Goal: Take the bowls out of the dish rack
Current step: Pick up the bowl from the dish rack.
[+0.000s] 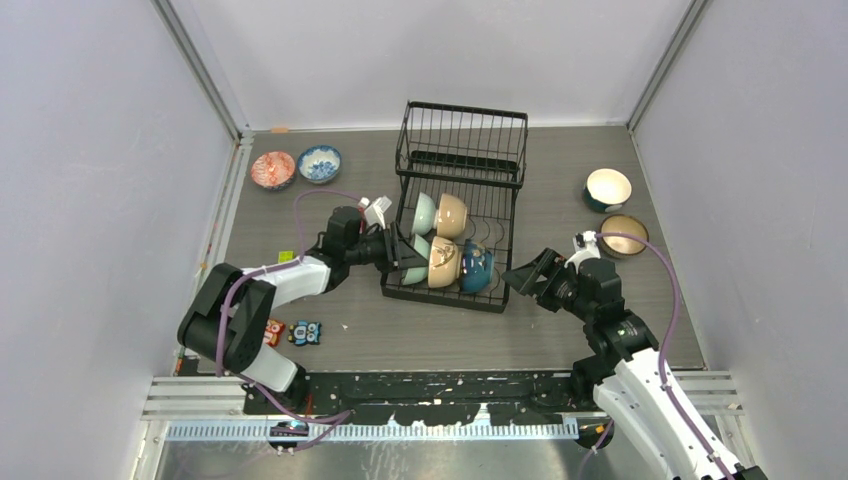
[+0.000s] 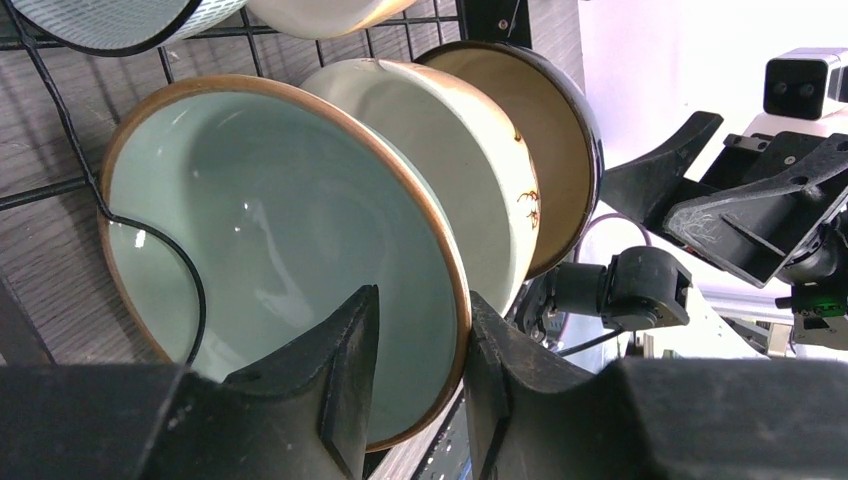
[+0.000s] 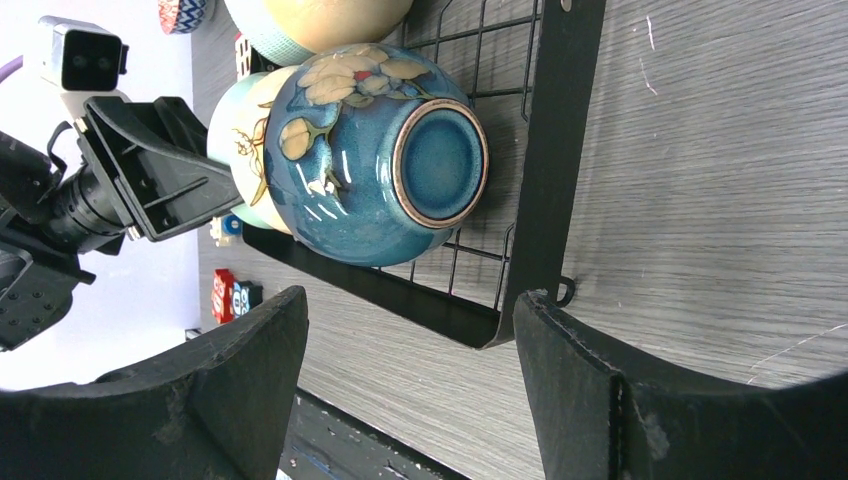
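Note:
The black wire dish rack (image 1: pixel 461 150) stands mid-table. Its flat tray holds a pale green bowl (image 1: pixel 423 213) and a tan bowl (image 1: pixel 452 214) behind, and a front row on edge: pale green bowl (image 1: pixel 413 264), cream bowl (image 1: pixel 443 262), dark blue flowered bowl (image 1: pixel 477 266). My left gripper (image 1: pixel 397 250) is closing on the front pale green bowl (image 2: pixel 280 230): one finger (image 2: pixel 340 370) sits inside it, the other (image 2: pixel 505 370) against its brown rim. My right gripper (image 1: pixel 527 274) stands open and empty by the rack's front right corner (image 3: pixel 545 200), facing the blue bowl (image 3: pixel 380 160).
A red patterned bowl (image 1: pixel 272 169) and a blue-and-white bowl (image 1: pixel 320 163) sit on the table at far left. A cream-lined bowl (image 1: pixel 608 188) and a brown bowl (image 1: pixel 623 235) sit at right. Toy blocks (image 1: pixel 305 332) lie near the left arm's base. Walls close the table's sides.

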### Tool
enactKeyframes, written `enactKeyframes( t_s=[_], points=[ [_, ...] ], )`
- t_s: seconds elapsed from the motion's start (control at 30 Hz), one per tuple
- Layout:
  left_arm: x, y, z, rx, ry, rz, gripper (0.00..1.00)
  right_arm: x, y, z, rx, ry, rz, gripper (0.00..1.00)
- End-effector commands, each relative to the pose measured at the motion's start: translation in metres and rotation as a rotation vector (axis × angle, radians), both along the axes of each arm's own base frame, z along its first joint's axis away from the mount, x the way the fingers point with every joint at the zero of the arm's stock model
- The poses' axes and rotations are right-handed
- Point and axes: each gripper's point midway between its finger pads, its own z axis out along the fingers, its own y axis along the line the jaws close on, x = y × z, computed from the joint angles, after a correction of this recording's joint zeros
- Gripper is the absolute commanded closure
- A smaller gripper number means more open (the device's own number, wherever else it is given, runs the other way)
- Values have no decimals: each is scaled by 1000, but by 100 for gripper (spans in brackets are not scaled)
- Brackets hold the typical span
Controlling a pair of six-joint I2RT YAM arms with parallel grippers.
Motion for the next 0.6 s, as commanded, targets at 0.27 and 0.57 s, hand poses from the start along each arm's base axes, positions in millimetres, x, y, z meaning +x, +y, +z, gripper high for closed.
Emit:
enactKeyframes(
  t_s=[0.27,0.57],
  points=[
    [5,-4,13,-14,-52,-3,83,4,1,13,-1,-42,7,21],
    [9,-1,21,-14,-75,12,100,4,1,15,-7,-49,9,21]
  ],
)
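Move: From the left gripper, the green bowl on its side at the front of the dish rack has its middle about 2 cm ahead, 1 cm right and 4 cm lower; its rim already lies between the open fingers. The beige bowl nests some 5 cm to the gripper's right and the blue one 11 cm right, a touch back; another green bowl stands about 9 cm ahead. From the right gripper, the front green bowl is roughly 19 cm left and 4 cm ahead. Close the left gripper on the rim of the green bowl, one finger inside the bowl and the other outside, pinching it from about a third open to nearly shut. As the fingers come together, ease the hand up about 1 cm and slightly forward, tipping the wrist only a few degrees. ##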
